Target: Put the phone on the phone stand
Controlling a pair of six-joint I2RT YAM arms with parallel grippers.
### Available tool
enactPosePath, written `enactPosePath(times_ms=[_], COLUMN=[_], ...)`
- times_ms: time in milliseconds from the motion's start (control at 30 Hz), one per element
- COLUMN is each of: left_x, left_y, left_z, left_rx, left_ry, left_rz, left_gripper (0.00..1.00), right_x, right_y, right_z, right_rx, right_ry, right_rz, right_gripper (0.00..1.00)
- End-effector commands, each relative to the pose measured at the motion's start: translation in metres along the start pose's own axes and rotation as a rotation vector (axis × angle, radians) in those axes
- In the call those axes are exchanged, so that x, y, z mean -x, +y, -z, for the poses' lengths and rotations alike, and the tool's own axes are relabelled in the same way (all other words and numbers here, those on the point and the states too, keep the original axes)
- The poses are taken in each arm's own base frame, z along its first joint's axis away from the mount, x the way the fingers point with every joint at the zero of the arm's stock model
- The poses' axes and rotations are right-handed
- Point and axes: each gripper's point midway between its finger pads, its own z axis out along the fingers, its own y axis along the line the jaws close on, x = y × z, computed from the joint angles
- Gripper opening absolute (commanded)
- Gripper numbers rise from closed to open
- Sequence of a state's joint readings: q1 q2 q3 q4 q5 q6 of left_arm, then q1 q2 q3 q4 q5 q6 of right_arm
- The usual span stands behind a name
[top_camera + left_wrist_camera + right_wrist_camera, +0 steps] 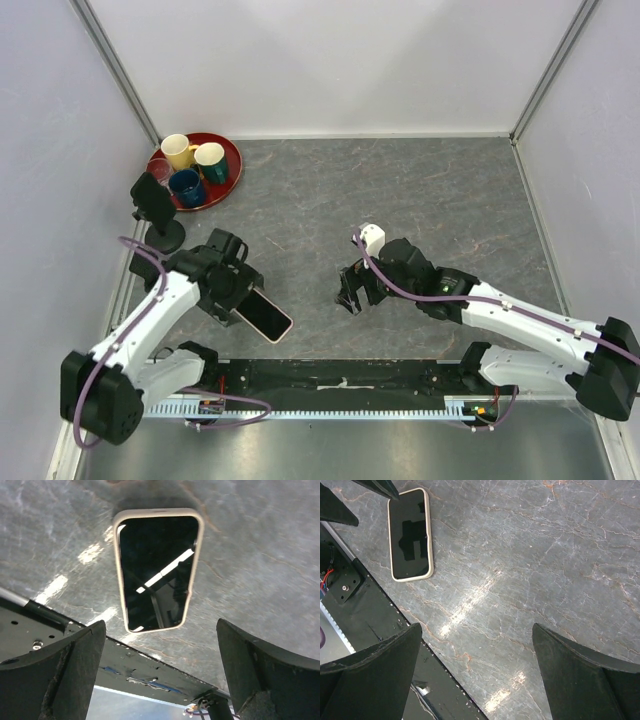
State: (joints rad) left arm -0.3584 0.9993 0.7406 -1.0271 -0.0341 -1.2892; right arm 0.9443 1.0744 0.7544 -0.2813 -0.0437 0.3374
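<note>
The phone [266, 316], dark-screened in a pale case, lies flat and face up on the grey stone table near its front edge. My left gripper [232, 292] hovers right at the phone's left end, open, with nothing between its fingers. In the left wrist view the phone [157, 570] lies just beyond the wide-apart jaws of the left gripper [161, 641]. The phone stand [154, 203], black with a round foot, is upright at the far left by the wall. My right gripper [351, 296] hangs open over bare table at centre, and the phone [410, 535] shows top left in its view.
A red tray [229, 148] with several cups sits at the back left, just behind the stand. White walls close in the left, right and back sides. A black rail [340, 375] runs along the table's front edge between the arm bases.
</note>
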Motion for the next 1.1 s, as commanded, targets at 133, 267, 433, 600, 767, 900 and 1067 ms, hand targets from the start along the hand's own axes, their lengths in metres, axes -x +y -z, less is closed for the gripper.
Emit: enactPosePath(times_ms=[133,267,433,600,767,900,1067], left_x=[-0.012,-0.014,-0.017,-0.02,-0.022,-0.024,-0.025], left_y=[0.002,-0.002,0.004,0.005,0.006,0.011,0.017], left_z=[-0.025,-0.03,-0.038,-0.047,-0.055,-0.061,-0.069], left_rx=[0.165,0.152,0.195,0.202,0.224,0.253,0.269], left_ry=[0.03,0.035,0.046,0.055,0.061,0.063,0.058], left_rz=[0.117,0.135,0.15,0.163,0.156,0.153,0.162], left_gripper=[0.98,0.99,1.0,1.0,1.0,1.0,1.0], right_x=[0.022,0.021,0.02,0.018,0.016,0.015,0.012], right_y=[0.005,0.005,0.004,0.005,0.005,0.005,0.005], right_z=[0.013,0.013,0.012,0.011,0.011,0.013,0.012], right_rx=[0.004,0.007,0.008,0.015,0.021,0.023,0.022], right_ry=[-0.075,-0.071,-0.067,-0.06,-0.054,-0.059,-0.053], right_rz=[-0.013,-0.009,-0.001,0.004,0.005,0.007,0.009], right_gripper=[0.98,0.98,0.98,0.98,0.98,0.98,0.98])
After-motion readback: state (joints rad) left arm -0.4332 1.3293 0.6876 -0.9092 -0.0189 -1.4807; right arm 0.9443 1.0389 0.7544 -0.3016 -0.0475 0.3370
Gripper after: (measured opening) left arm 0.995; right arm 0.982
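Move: The phone lies flat almost under the left gripper, roughly 2 cm back, 2 cm to the right and 7 cm below. The square-based stand is some 11 cm ahead and 26 cm to the gripper's left; the round-based stand stands about 23 cm ahead and 28 cm left. From the right hand the phone lies about 25 cm left, 1 cm back and 14 cm down. Lower the left gripper some 6.5 cm onto the phone, quickly for the first 3 cm and then slowly and steadily, easing slightly right and back. Tip the wrist about 15 degrees so the fingers point nearly straight down, and keep them wide open, one to either side of the phone's long edges. ##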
